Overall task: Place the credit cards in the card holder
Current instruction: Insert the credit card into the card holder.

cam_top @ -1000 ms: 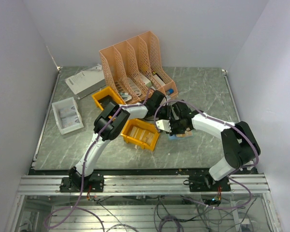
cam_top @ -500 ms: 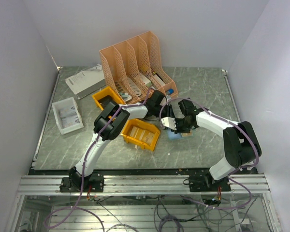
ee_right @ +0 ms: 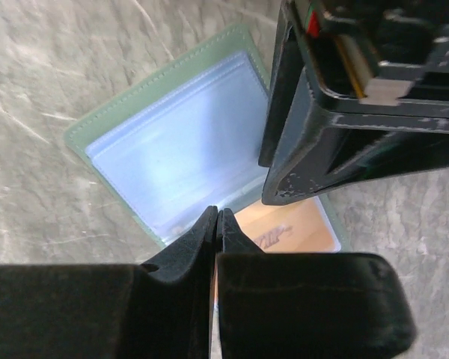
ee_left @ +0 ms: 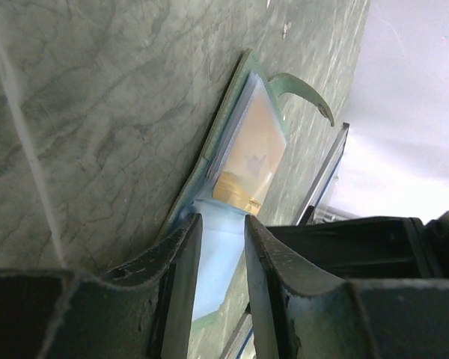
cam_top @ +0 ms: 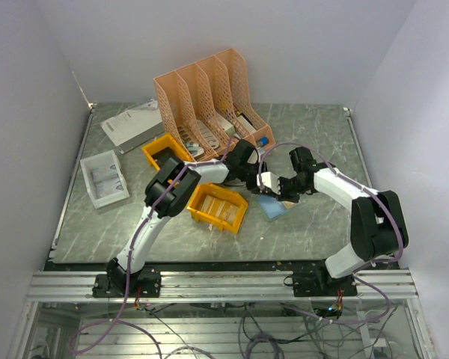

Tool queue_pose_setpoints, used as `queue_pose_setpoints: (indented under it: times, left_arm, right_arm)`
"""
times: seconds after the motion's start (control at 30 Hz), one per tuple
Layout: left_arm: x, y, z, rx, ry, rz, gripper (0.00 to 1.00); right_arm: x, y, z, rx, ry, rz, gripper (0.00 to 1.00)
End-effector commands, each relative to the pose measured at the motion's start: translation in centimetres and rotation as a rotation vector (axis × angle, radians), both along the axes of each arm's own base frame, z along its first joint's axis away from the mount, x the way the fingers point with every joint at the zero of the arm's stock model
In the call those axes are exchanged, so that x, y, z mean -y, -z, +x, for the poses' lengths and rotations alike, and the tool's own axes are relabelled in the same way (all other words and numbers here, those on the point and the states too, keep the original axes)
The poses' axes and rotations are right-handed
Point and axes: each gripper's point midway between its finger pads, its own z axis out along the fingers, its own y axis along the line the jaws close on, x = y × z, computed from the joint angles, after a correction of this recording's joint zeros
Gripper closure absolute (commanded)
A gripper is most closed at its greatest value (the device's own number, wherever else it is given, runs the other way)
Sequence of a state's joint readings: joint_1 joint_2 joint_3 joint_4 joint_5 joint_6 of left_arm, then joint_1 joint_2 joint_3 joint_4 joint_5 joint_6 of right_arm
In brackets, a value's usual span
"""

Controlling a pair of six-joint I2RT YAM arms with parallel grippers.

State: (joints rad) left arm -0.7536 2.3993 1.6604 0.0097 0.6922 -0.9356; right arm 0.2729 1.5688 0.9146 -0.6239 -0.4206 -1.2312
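The card holder (cam_top: 272, 208) lies open on the table, grey-green at the rim and light blue inside (ee_right: 172, 149). A tan credit card (ee_right: 292, 228) sits in its right half, also seen tucked under the clear pocket (ee_left: 251, 153) in the left wrist view. My left gripper (cam_top: 260, 182) hovers at the holder's far-left edge, and the left gripper (ee_left: 221, 221) is open by a narrow gap with only the blue lining behind it. My right gripper (cam_top: 284, 191) is over the holder, and the right gripper (ee_right: 217, 215) is shut and empty, with its tips above the fold beside the tan card.
An orange file rack (cam_top: 209, 93) stands at the back, with a yellow bin (cam_top: 218, 208) just left of the holder and another (cam_top: 162, 152) behind it. A white tray (cam_top: 105, 178) and a pale flat box (cam_top: 131, 123) lie at the left.
The left jaws have opened from a tighter gap. The right gripper has shifted right and towards the back, uncovering more of the blue holder. The right jaws stay shut.
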Motion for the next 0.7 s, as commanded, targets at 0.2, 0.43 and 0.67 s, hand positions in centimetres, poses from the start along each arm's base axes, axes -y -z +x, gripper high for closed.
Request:
queue_pose_setpoints:
  times: [0.2,0.43,0.67]
  left_arm:
    - [-0.5,-7.8,1.8,0.234,-0.028,-0.084,0.58]
    - [-2.6,-14.5,2.2,0.485,-0.070,-0.134,0.60]
    - [-8.8,-18.9,3.1,0.781,-0.234,-0.003,0.60]
  right_arm:
    - [-1.8,-4.4,-4.1,0.053,-0.288,0.245,1.00]
    - [-1.1,-1.9,-8.1,-0.026,-0.513,0.232,1.00]
    - [-1.2,0.5,-8.5,-0.070,-0.525,0.164,1.00]
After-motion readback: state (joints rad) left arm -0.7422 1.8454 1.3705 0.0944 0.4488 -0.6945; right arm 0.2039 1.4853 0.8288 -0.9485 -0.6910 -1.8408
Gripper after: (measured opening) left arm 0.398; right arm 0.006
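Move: The open card holder lies flat almost under the right gripper, its middle about 3 cm left and 2 cm below; from the left gripper the holder's middle is some 4 cm right, 3 cm back and 2 cm down. The tan card sits in the holder's right pocket, about 2 cm ahead and 2 cm right of the right gripper. The yellow bin is roughly 24 cm left of the right gripper and 3 cm back. Lift the half-open left gripper fast off the card holder, about 17 cm up and then also some 5 cm left, rolling the wrist by roughly 30 degrees. Meanwhile bring the shut, empty right gripper up off the holder, draw it back towards the table's near edge past the holder's near side while turning counter-clockwise, and lower it again close to the table. ##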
